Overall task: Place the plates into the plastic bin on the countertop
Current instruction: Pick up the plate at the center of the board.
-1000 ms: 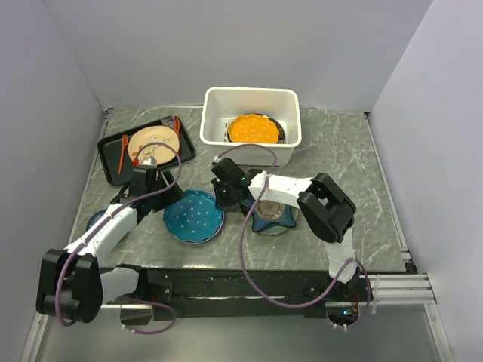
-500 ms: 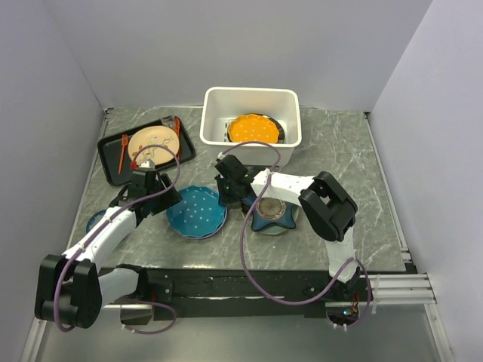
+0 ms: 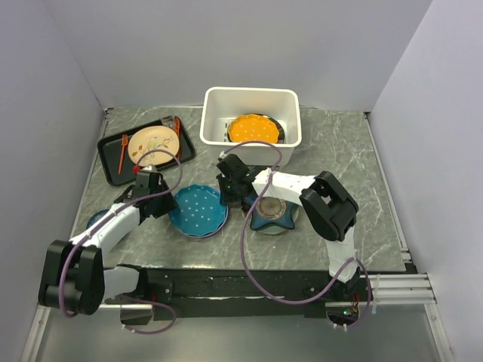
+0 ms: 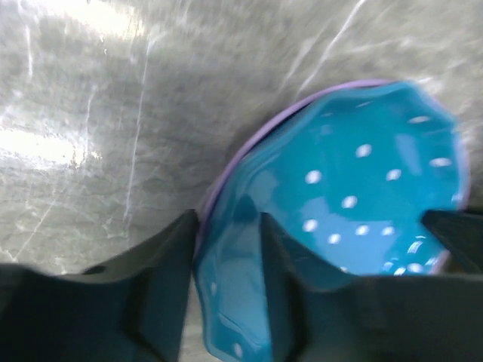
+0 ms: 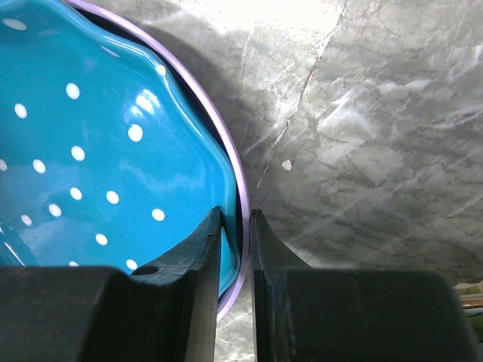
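Observation:
A blue dotted plate (image 3: 198,211) lies on the countertop (image 3: 339,158), stacked on a lavender-rimmed plate (image 5: 228,147). My left gripper (image 3: 167,204) straddles its left rim; in the left wrist view the gripper (image 4: 226,226) has one finger outside the rim and one inside on the blue dotted plate (image 4: 362,196), not yet closed on the rim. My right gripper (image 3: 229,197) is shut on the right rim, and the right wrist view shows the gripper (image 5: 235,219) pinching both rims of the blue dotted plate (image 5: 90,151). The white plastic bin (image 3: 253,91) at the back holds an orange plate (image 3: 253,128).
A navy star-shaped plate (image 3: 273,215) sits under the right arm's forearm. A black tray (image 3: 113,170) with a beige plate (image 3: 153,143) and orange cutlery lies at the back left. A small blue bowl (image 3: 96,220) is near the left wall.
My left gripper has come down to the blue dotted plate's left rim and narrowed its jaws onto it. The right gripper has stayed clamped on the right rim.

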`<state>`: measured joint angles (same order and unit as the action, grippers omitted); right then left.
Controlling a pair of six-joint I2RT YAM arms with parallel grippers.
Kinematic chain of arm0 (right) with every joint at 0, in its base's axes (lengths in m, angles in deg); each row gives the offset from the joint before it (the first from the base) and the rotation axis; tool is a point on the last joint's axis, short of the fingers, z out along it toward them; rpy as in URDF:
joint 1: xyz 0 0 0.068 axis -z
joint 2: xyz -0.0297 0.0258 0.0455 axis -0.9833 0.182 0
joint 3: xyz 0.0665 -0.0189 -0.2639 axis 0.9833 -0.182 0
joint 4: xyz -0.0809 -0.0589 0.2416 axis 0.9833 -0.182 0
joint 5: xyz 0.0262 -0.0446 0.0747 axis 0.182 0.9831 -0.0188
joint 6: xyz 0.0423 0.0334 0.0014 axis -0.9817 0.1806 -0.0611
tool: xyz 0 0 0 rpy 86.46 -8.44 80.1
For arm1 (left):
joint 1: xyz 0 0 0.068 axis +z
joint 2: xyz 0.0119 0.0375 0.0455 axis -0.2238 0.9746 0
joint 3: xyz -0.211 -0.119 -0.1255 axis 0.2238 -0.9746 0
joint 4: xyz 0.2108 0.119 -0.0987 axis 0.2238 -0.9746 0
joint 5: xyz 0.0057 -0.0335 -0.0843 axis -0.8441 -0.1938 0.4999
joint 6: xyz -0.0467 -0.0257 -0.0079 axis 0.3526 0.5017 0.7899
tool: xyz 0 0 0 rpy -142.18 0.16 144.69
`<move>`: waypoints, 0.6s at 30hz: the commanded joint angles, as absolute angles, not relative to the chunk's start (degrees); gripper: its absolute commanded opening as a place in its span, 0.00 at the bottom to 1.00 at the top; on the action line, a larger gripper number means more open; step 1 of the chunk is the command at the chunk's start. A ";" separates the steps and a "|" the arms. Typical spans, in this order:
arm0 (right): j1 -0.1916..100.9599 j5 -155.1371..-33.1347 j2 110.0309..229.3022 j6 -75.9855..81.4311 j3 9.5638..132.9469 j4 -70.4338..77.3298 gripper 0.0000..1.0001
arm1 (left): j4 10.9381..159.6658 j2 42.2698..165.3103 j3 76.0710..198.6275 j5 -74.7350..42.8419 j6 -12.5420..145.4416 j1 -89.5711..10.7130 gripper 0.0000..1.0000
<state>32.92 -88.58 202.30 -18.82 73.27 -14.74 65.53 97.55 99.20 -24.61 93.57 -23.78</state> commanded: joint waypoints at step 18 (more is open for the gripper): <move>34.69 -81.05 199.42 -15.86 71.39 -17.32 0.57 | 65.18 94.66 100.51 -24.03 93.80 -23.56 0.01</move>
<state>34.39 -84.87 202.17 -16.72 73.12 -14.15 65.59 96.41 98.87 -20.35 91.84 -24.20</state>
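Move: The blue plate, stacked on the purple-rimmed plate, has its middle some 8 cm right and 2 cm back of the left hand, its left rim lying between that hand's open fingers. From the right hand, which still grips the opposite rim, that middle lies about 8 cm left and 3 cm back. The blue star plate stands 15 cm right and 4 cm back of the right hand; the black tray is 17 cm ahead and 8 cm left of the left hand. Shut the left gripper fully on the left rim of the plate stack, dipping barely half a centimetre and then easing about 1 cm to the right and up. Meanwhile slide the right hand, still gripping the far rim, roughly 2 cm forward and 1.5 cm right at the same height, then open its fingers to free the rim, leaving them straddling it. ##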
